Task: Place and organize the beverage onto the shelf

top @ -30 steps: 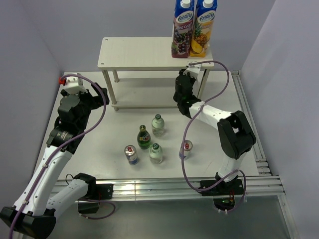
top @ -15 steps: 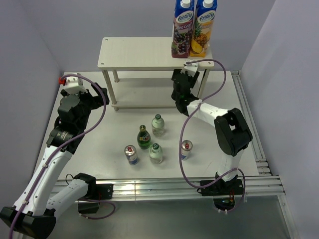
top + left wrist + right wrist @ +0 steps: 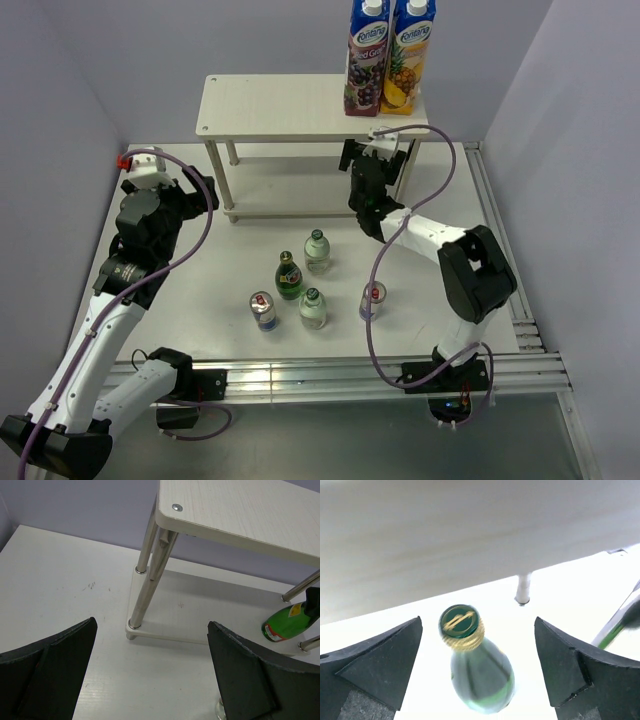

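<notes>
The cream-white shelf [image 3: 285, 108] stands at the back; it also shows in the left wrist view [image 3: 240, 510]. One dark green bottle [image 3: 480, 677] stands upright on the lower board under the top board, and shows in the left wrist view [image 3: 286, 623]. My right gripper [image 3: 374, 158] is open, its fingers on either side of this bottle and apart from it [image 3: 478, 667]. On the table stand the other dark green bottle [image 3: 289, 277], two clear bottles [image 3: 317, 250] [image 3: 313, 308] and two cans [image 3: 263, 310] [image 3: 372, 298]. My left gripper [image 3: 190, 190] is open and empty, left of the shelf [image 3: 150, 680].
Two tall juice cartons [image 3: 389, 55] stand on the right end of the shelf's top board. The shelf's front left leg [image 3: 145, 585] is close ahead of my left gripper. Grey walls close in the table on the left, back and right.
My right gripper's fingers have spread apart under the shelf and let go of the green bottle. The left arm and the drinks on the table have not moved.
</notes>
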Robot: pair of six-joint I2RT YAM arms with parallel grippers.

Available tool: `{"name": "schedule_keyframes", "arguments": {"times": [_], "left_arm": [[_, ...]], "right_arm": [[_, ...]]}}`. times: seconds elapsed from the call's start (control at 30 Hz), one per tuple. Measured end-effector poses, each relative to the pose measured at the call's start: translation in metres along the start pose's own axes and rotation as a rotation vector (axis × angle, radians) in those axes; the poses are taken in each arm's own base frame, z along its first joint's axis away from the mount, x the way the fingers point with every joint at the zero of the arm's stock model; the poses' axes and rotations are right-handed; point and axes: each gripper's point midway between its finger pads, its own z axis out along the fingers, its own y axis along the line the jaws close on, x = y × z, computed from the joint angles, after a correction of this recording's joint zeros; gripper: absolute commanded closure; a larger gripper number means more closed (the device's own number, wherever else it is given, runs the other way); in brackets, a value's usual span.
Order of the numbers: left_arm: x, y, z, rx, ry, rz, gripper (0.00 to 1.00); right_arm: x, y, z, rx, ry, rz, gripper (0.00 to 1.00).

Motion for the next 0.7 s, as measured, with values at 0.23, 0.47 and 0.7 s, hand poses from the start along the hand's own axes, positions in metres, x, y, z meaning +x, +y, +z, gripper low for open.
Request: {"name": "schedule_keyframes", "arguments": {"times": [0.23,0.47,0.7], "left_arm": [[0.0,0.0,0.0,-0.001,0.0,0.0,0.01],[0.0,0.001,0.0,-0.005,-0.002,0.0,0.01],[0.0,0.002,0.0,-0.008,0.0,0.001,0.01]], "right_arm": [[-0.01,0.005,-0.023,-0.086,0.037,-0.013,0.0],[-0.04,0.006,-0.066,-0.12,0.023,0.001,0.0],[-0.038,0.059,-0.185,-0.426,0.108,0.002,0.01]]}}
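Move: The green bottle still on the table, the likely next one, lies about 24 cm back from the right hand, 20 cm to its left and 15 cm lower. A clear bottle stands some 7 cm farther out and 5 cm right of that bottle; another stands 9 cm nearer the base and 5 cm right of it. The released bottle on the lower shelf is 2 cm ahead and 1 cm right of the right hand. From the left hand, the table's green bottle is 6 cm back, 18 cm right, 25 cm down. Already free of the shelved green bottle, the right hand backs out from under the upper board with its fingers staying wide open. It starts slowly, rising about 5 cm, then speeds up back and to the left, towards the bottles on the table, some 16 cm back and 10 cm left in all, while turning about 25 degrees counter-clockwise. ##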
